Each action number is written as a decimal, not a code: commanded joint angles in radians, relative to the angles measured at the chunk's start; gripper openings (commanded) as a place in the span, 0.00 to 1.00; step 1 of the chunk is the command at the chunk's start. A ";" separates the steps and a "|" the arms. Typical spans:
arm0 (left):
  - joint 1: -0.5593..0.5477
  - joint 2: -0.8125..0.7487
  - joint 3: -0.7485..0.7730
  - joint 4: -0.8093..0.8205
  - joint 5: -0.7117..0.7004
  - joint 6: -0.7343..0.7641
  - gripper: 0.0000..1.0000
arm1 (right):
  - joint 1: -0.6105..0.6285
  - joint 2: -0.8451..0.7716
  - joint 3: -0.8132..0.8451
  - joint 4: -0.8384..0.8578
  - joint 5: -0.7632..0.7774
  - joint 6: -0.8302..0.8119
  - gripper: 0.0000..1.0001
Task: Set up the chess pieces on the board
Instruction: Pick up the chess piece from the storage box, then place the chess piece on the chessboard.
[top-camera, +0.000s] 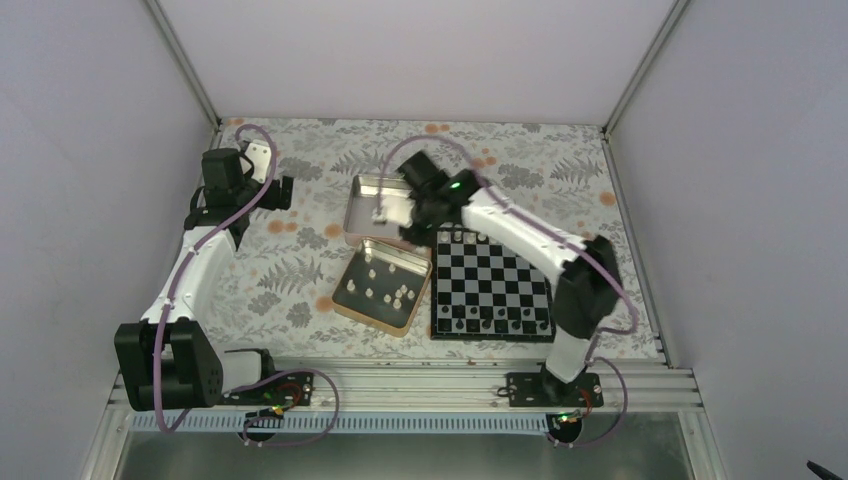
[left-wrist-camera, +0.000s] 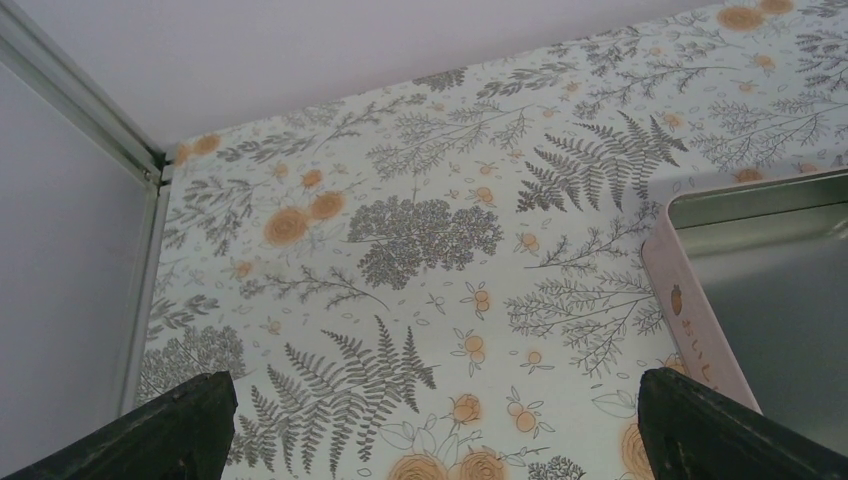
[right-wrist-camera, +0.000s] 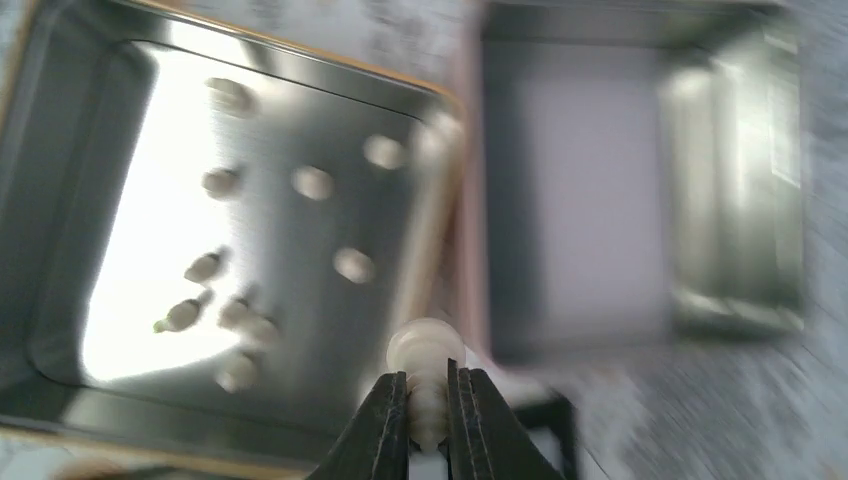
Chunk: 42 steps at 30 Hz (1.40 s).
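The black-and-silver board (top-camera: 490, 282) lies right of centre. My right gripper (top-camera: 415, 232) hovers off its far left corner, above the tins. In the right wrist view that gripper (right-wrist-camera: 428, 378) is shut on a cream-white chess piece (right-wrist-camera: 427, 350), whose round base sticks out past the fingertips. Several more cream pieces (top-camera: 385, 292) lie loose in the near tin (top-camera: 343, 300); in the blurred right wrist view these pieces (right-wrist-camera: 313, 182) are only pale blobs. My left gripper (top-camera: 285, 192) is at the far left, and the wrist view shows it (left-wrist-camera: 435, 400) open over bare cloth.
A second tin (top-camera: 362, 212) stands behind the first and shows in the wrist views (right-wrist-camera: 590, 200) (left-wrist-camera: 760, 290). Tiny dark pieces (top-camera: 495, 325) line the board's near rows. A floral cloth (top-camera: 290, 270) covers the table, with white walls on three sides.
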 joint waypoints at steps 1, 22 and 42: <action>0.006 -0.015 0.001 0.014 0.018 0.005 1.00 | -0.182 -0.151 -0.075 -0.014 -0.005 -0.006 0.07; 0.006 -0.012 0.008 0.003 0.033 0.005 1.00 | -0.760 -0.241 -0.447 0.097 -0.092 -0.178 0.08; 0.006 -0.013 0.004 0.010 0.022 0.007 1.00 | -0.760 -0.084 -0.391 0.143 -0.104 -0.164 0.09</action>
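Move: Farther out and well to the right of the right hand, which already holds a white chess piece, is the goal: the dark c square in the board's far row, about 28 cm right, 8 cm ahead and 12 cm below. The white piece on d stands 4 cm left of that square; the storage box lies about 8 cm left and 5 cm back of the hand, the empty box 8 cm left and 15 cm ahead. For the left hand, the c square is some 62 cm right, 4 cm back, 19 cm below. Swinging right and somewhat forward from the storage box, the right hand carries the pinched white piece in a quick arc of about 28 cm sideways, first rising some 5 cm, then sinking about 14 cm to the far-row c square beside the d piece. The wrist turns some 33 degrees clockwise, and the fingers keep their hold; the last stretch is a slower, nearly straight descent. ##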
